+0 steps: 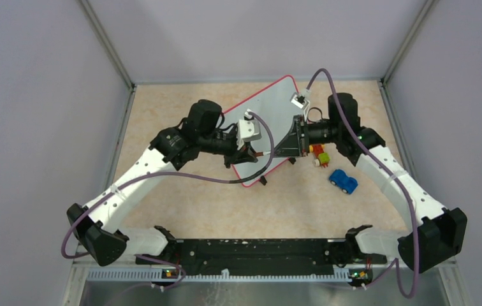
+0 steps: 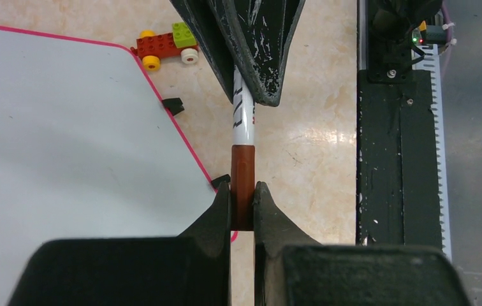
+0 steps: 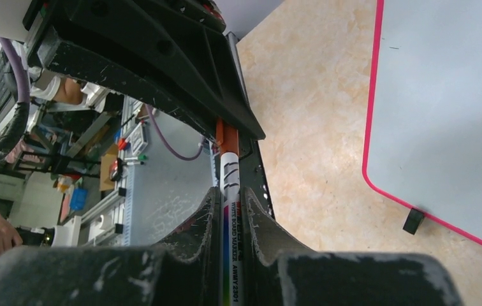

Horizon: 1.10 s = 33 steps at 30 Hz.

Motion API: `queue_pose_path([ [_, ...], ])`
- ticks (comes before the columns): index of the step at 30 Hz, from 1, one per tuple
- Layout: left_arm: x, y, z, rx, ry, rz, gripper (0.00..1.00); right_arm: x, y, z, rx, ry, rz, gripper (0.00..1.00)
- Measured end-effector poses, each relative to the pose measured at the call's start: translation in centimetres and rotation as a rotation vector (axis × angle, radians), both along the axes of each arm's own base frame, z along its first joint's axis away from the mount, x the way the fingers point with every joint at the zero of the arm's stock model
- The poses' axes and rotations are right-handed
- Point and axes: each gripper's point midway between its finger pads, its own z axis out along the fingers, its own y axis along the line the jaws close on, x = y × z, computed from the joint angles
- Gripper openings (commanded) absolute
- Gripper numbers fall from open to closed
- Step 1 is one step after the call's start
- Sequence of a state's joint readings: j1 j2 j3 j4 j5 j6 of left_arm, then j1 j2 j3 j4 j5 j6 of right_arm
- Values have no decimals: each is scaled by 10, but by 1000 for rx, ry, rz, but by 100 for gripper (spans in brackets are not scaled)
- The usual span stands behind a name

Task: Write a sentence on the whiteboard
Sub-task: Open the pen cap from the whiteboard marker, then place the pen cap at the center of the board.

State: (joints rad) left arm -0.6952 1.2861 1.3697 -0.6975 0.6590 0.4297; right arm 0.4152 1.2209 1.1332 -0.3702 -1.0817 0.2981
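Observation:
The whiteboard [image 1: 275, 108] lies tilted at the middle back of the table, white with a red-pink rim; its visible surface [image 2: 66, 140] [image 3: 442, 95] is blank, and the sentence is not in view. A marker [image 1: 265, 153] hangs level over the board's near corner, held between both arms. My left gripper [image 2: 243, 191] is shut on its brown cap [image 2: 243, 169]. My right gripper [image 3: 229, 194] is shut on the white barrel [image 3: 231, 169]. The two grippers [image 1: 251, 155] [image 1: 284, 152] face each other nose to nose.
A small red, yellow and green brick car [image 1: 319, 155] [image 2: 165, 44] sits just right of the board, with a blue toy car [image 1: 343, 181] nearer. The black base rail [image 1: 251, 248] [image 2: 398, 159] runs along the near edge. Grey enclosure walls stand on three sides.

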Motion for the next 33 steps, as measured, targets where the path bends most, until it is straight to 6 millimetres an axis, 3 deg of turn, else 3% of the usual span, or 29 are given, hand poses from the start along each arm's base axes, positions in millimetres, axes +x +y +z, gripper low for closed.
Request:
queue_pose_path([
  [3, 4, -2, 4, -26, -30, -7, 0, 4, -5, 2, 10, -12, -5, 0],
  [8, 23, 45, -14, 44, 0, 154, 0, 30, -36, 0, -10, -1, -119, 0],
  [15, 39, 87, -4, 25, 9, 301, 0, 40, -55, -3, -34, -1, -165, 0],
  [18, 57, 113, -1, 8, 55, 419, 0, 41, -58, -3, -62, -34, -168, 0],
  [23, 105, 197, -6, 18, 125, 737, 0, 43, -64, -14, -126, -75, -184, 0],
  [27, 124, 241, -40, 100, 193, 883, 0, 44, -68, -22, -164, -101, -188, 0],
  [33, 101, 265, -150, 343, 420, 929, 0, 44, -65, -33, -233, -162, -179, 0],
])
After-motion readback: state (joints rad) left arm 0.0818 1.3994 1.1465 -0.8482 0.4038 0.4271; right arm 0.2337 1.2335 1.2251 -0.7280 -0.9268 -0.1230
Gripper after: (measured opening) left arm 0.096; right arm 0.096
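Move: The two hands face each other, both holding the capped whiteboard marker. The marker's body lies about 7 cm right of the left hand, level with it; its brown cap lies about 7 cm left of the right hand, also level. The whiteboard's middle is some 26 cm ahead, 5 cm right and 27 cm below the left hand. From the right hand, the toy block car is about 17 cm ahead, 19 cm right and 27 cm below. Pulling apart sideways, the left hand draws the pinched cap off the marker and carries it about 27 cm left and 10 cm forward, swinging some 50 degrees counter-clockwise, then sinks about 15 cm towards the bare table with fingertips tipping down. The right hand keeps its grip on the body, backs about 6 cm right and a little forward, then lowers slightly as its fingers tip down. ##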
